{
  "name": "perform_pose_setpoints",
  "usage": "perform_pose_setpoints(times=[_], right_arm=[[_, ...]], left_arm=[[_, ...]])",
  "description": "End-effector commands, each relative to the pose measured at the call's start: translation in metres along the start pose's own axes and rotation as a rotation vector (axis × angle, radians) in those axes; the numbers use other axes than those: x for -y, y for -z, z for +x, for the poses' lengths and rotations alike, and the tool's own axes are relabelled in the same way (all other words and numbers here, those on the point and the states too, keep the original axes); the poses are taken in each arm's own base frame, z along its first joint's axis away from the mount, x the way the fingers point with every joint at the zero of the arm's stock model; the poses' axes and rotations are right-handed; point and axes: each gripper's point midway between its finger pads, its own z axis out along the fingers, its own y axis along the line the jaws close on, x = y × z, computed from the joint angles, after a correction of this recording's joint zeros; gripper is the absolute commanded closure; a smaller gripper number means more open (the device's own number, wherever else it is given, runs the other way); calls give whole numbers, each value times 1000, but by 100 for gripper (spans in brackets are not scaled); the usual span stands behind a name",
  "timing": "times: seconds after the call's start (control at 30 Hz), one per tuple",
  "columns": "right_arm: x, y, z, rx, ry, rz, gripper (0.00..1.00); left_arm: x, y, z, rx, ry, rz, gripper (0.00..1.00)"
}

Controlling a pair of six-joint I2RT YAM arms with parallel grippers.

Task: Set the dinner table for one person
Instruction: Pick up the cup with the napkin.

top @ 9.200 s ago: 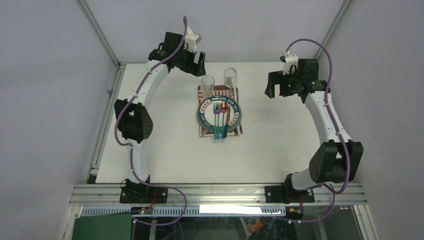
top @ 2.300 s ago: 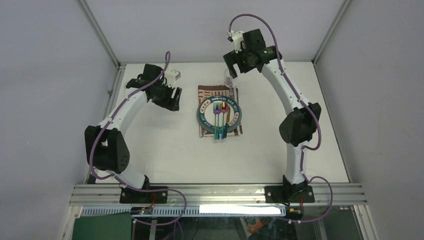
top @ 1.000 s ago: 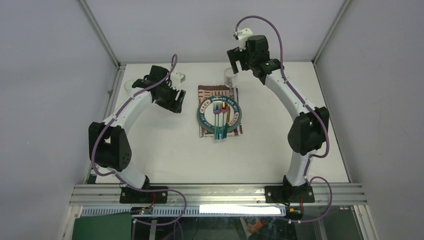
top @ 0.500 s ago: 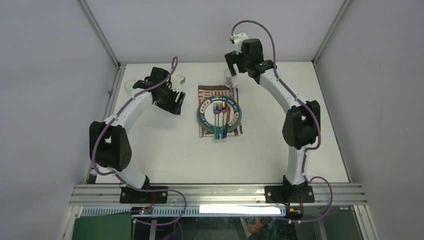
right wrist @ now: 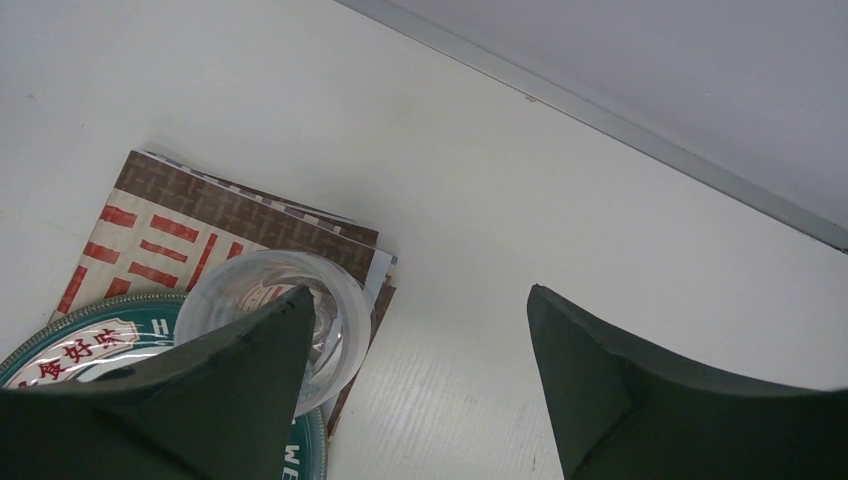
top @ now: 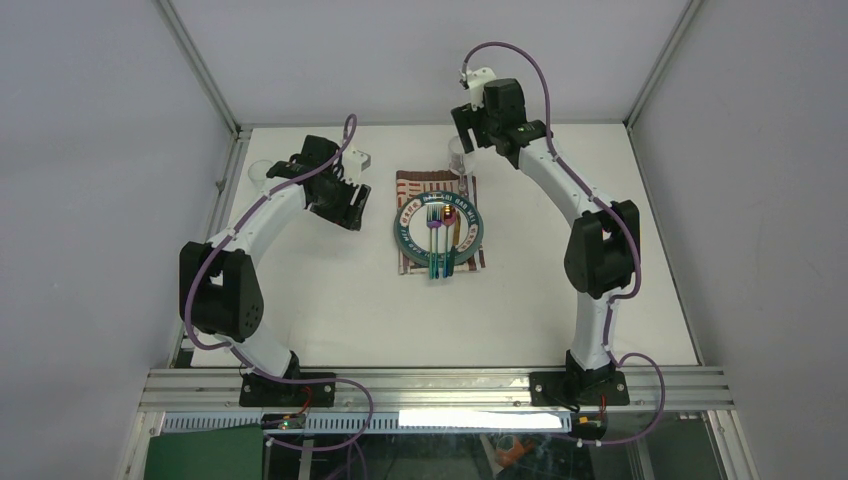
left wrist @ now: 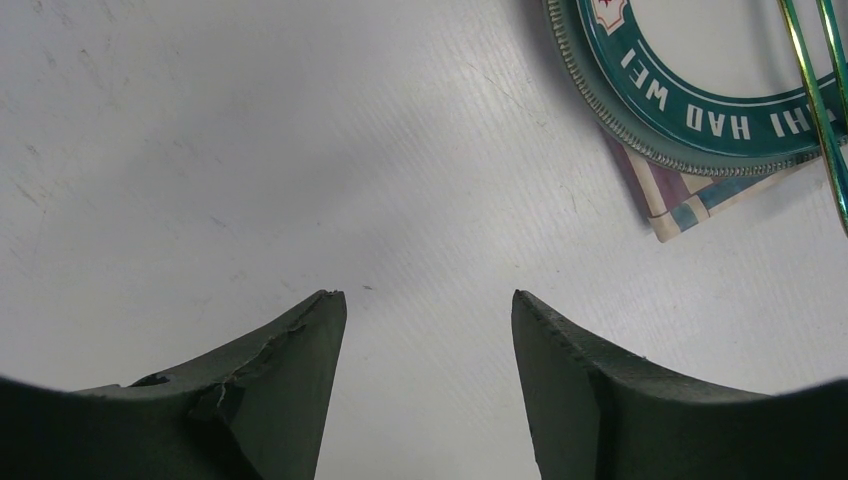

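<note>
The white dinner table (top: 330,300) carries a patchwork placemat (top: 418,182) with a green-rimmed plate (top: 404,226) on it. Cutlery (top: 438,250) with teal handles lies across the plate. A clear glass (top: 457,153) stands at the placemat's back right corner. My right gripper (top: 464,128) hovers over it, open. In the right wrist view, the left finger (right wrist: 230,380) overlaps the glass (right wrist: 345,310)'s mouth, and the gap between the jaws holds part of the glass, the placemat's edge and bare table. Left of the plate, my left gripper (top: 340,200) hangs open over bare table (left wrist: 300,150), holding nothing.
A second clear glass (top: 262,172) stands at the back left, near the aluminium side rail (top: 215,240). The plate's rim (left wrist: 700,110) and a placemat corner (left wrist: 680,205) show at the upper right of the left wrist view. Grey walls close in the back and sides.
The right gripper moved left and back to above the glass at the placemat's back corner, and its jaws narrowed a little. The left arm moved left and down.
</note>
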Motion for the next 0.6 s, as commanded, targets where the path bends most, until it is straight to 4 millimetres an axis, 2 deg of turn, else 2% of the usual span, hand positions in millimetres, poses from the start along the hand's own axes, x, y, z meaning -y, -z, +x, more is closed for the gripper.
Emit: perform_pose_setpoints(times=[0.0,0.17,0.23,0.37,0.47,0.57], right_arm=[[-5,10,-14,36,-29,-18,19],[-16,11,0,-36,-46,-69,20],[-20,16,0,-39,-56,-87,20],[-22,21,3,-91,-63,-92,28],[-20,21,7,-103,-55,-77,39],[-18,22,9,-92,-49,-61,63]], left_arm=[[1,-3,-10,31,-20,-4,37],[2,-4,-8,25,-21,-5,37],[2,-4,-7,24,-22,-3,37],[3,-4,-7,24,-24,-4,37],[4,-5,-8,23,-28,-6,37],[5,-6,-6,16,-29,-7,38]])
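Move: The cup, a stemmed glass on the napkin's far right corner, has its middle about 3 cm back, 4 cm to the left of and roughly 10 cm below the right hand. The plate, lying on the napkin, is some 14 cm back, 8 cm left and 19 cm down; the cutlery on it is about 16 cm back, 7 cm left and 18 cm down. From the left hand the cup is some 15 cm ahead, 23 cm right and about level. Towards the cup's rim the right hand comes back about 3 cm and down some 2 cm, tipping its fingers roughly 10 degrees farther down. Late in the approach the fingers close from wide to about half open, ending in line with the rim's right-hand wall; contact can't be made out. ##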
